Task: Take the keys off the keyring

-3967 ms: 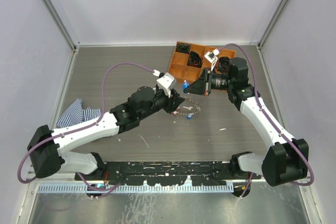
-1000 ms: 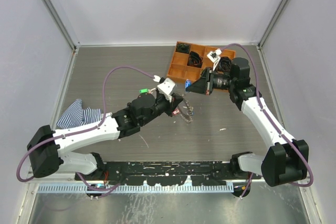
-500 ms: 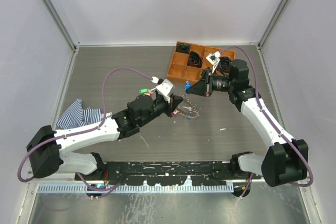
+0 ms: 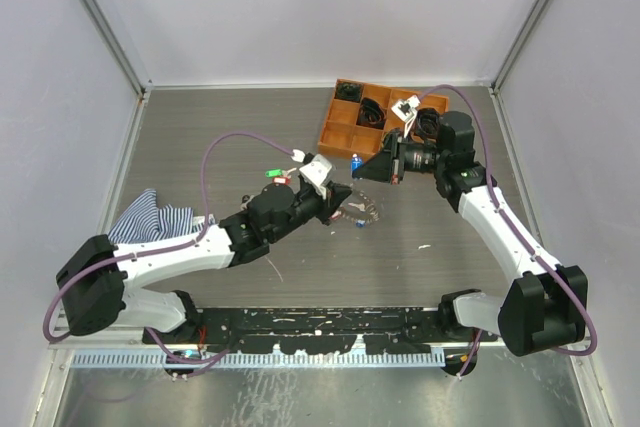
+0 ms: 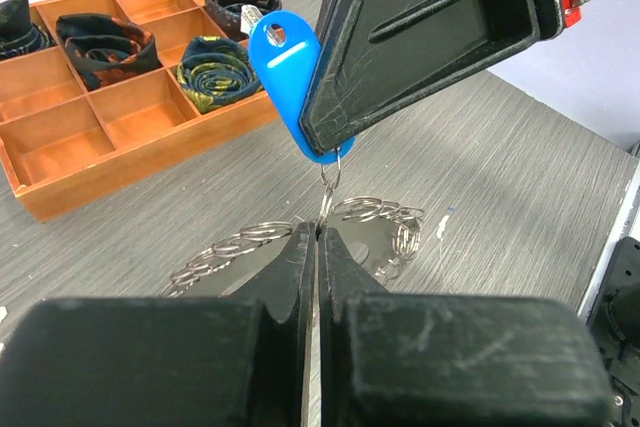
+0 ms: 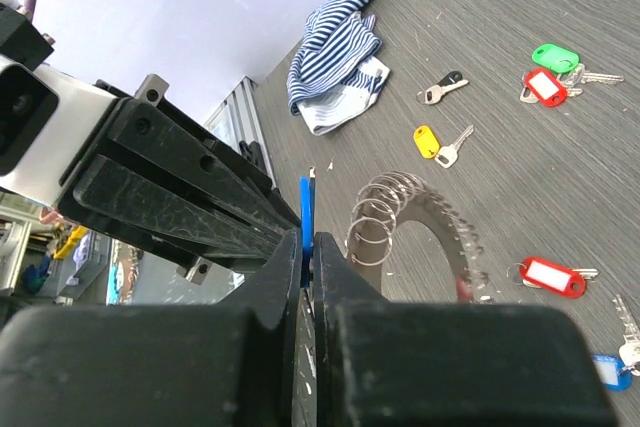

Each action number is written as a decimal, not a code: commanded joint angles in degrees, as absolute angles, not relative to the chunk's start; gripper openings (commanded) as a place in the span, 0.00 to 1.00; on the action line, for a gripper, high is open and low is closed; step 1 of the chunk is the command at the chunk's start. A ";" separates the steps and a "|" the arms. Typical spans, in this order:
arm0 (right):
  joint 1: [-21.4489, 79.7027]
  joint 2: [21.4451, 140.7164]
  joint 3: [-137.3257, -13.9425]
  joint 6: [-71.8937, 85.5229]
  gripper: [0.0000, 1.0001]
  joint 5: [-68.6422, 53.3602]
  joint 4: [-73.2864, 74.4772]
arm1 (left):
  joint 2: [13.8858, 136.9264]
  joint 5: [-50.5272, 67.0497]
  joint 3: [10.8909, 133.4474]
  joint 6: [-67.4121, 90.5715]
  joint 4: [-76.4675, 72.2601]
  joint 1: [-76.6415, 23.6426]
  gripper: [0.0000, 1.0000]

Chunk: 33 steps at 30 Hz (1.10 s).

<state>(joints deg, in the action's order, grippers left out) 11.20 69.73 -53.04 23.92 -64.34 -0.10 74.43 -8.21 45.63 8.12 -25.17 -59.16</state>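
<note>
The keyring (image 5: 381,211), a loop of thin grey metal fringed with small links, hangs in the air from the left gripper; it shows too as the keyring (image 4: 364,213) and the keyring (image 6: 432,213). My left gripper (image 5: 317,232) is shut on a thin link of it that runs up to a blue-tagged key (image 5: 285,55). My right gripper (image 6: 306,234) is shut on that blue tag (image 6: 305,209), held just above the ring. Loose keys lie apart on the table: yellow tag (image 6: 427,139), red tag (image 6: 545,86), green tag (image 6: 555,55), another red tag (image 6: 551,276).
An orange compartment tray (image 4: 338,133) with black coiled bundles stands at the back right, close behind the right gripper (image 4: 360,166). A striped blue-white cloth (image 4: 150,217) lies at the left. Green (image 4: 271,173) and red (image 4: 283,180) tagged keys lie behind the left gripper (image 4: 345,200).
The left arm has hardly moved and the keyring is in about the same place. The left gripper has closed on the keyring, with the blue tag still in the right gripper.
</note>
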 commanded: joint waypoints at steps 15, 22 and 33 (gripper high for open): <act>12.01 67.34 -55.89 23.00 0.01 -66.13 -2.54 | 69.33 -2.17 44.16 5.88 -29.07 -57.85 0.40; 12.06 67.37 -55.86 23.12 0.01 -66.18 -2.49 | 67.14 0.97 44.77 2.37 -26.13 -57.51 0.46; 12.15 67.34 -55.66 23.24 0.01 -66.01 -2.51 | 72.33 -0.07 50.25 5.19 -23.75 -57.37 0.48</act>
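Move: The left fingers are still shut on the keyring wire, right at their pads, just under the blue tag, whose middle lies about 3 cm farther out, 1 cm right and 4 cm up. The wooden tray's middle is roughly 22 cm ahead of the left hand, 9 cm right and 20 cm down. From the right hand, which grips that blue tag, the pinched wire is some 3 cm back, 1 cm left and 3 cm down. The left hand opens to about half and lets go of the keyring wire, hardly shifting at first, then draws up some 3 cm and back about 2 cm, its wrist turning clockwise a little under 10 degrees. It then sinks about 1 cm and eases right again, fingers apart behind the freed coils, while the right hand stays in place and keeps its pinch on the blue tag. ##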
